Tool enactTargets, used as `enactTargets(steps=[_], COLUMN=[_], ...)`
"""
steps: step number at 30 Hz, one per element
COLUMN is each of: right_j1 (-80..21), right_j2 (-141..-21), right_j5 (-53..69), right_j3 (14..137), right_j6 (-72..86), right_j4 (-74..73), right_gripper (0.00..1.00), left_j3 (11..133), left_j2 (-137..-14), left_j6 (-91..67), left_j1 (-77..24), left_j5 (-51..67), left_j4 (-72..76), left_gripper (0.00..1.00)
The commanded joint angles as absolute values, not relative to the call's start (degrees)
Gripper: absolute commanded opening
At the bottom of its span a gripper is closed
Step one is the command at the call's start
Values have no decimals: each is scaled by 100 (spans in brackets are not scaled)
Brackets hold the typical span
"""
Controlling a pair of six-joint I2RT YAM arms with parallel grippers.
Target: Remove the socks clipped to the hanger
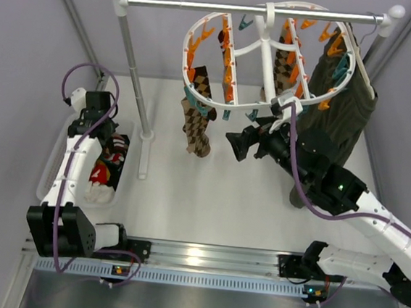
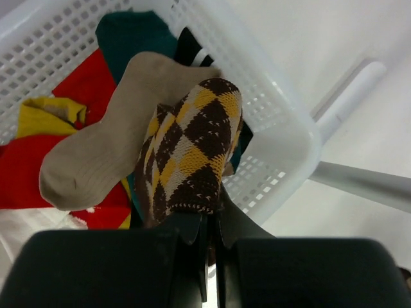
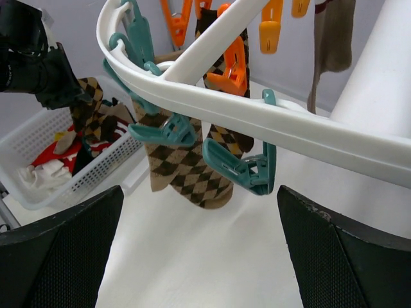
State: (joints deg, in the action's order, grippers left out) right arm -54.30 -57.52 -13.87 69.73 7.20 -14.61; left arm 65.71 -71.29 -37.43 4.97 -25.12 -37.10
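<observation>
The white oval hanger (image 1: 265,105) hangs from the rail, with orange and teal clips around it. A tan and brown argyle sock (image 1: 197,117) is clipped at its left side, and another sock (image 1: 283,68) hangs near the middle bar. In the right wrist view the tan sock (image 3: 186,170) hangs from a teal clip (image 3: 166,131) under the hanger rim (image 3: 270,122). My right gripper (image 1: 237,145) (image 3: 199,256) is open just below that rim, holding nothing. My left gripper (image 1: 109,139) (image 2: 210,224) is shut on a brown and yellow argyle sock (image 2: 192,147) over the basket (image 2: 282,128).
The white basket (image 1: 52,176) at the left holds red, yellow, teal and beige laundry, including a beige sock (image 2: 96,160). A dark olive garment (image 1: 345,102) hangs at the rail's right end. The white rail stand's post (image 1: 134,74) and foot stand between the basket and the hanger.
</observation>
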Motion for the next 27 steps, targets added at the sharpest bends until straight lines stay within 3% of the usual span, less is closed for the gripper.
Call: enactTargets(steps=[1,2,5,6,8,21,27], right_j1=[-5396,-5388,-5309,-5265,-5107,-4685,-4518], right_j2=[-5844,-5888,-6204,-6309,-6687,-7523,-7735], right_j5=[-1546,-1643,-1941,-1977,-2100,-1661,-2390], right_j3=[7356,7470,7768,7857,8137,8710,8833], right_j6=[774,756,747,756,843,896,1607], right_j4=[-1609,-1608,-1617,-1635,-1713,-1459,-1372], right_gripper=[99,100,99,100,100,99,99], left_j3=[6329,6215,6021,5899,5819,5731,5774], left_j2=[-7110,-7102,-7049,-7023,-6970,-5415,-4835], left_j6=[-4103,-4157,-4376,-4447,-4579,-3798,-3376], left_j1=[624,694,747,747,765,765,765], left_j5=[-2680,-2742,-2926,-2962,-2857,-2180,-1505], left_j4=[-3683,-3674,-3665,-3674,-3683,-3709,-3709], left_gripper=[0,3,33,69,98,98,98])
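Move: My left hand holds a checkered sock over the far right part of the basket: its pile lies some 15 cm below, 2 cm back and 2 cm left, the stand foot about 10 cm right, level fore-and-aft, 20 cm down. From my open right hand, a teal clip on the hanger's near rim is roughly 6 cm ahead, 4 cm left, about level; a hanging checkered sock 11 cm ahead, 9 cm left, 8 cm lower. I lower my left hand about 5 cm, drawing slightly back, and open it wide to let go of the sock into the basket, then lift it empty some 9 cm while backing off. Meanwhile I reach my right hand about 10 cm forward to the hanger's near rim, turning it a little clockwise, fingers staying wide open around a teal clip. ##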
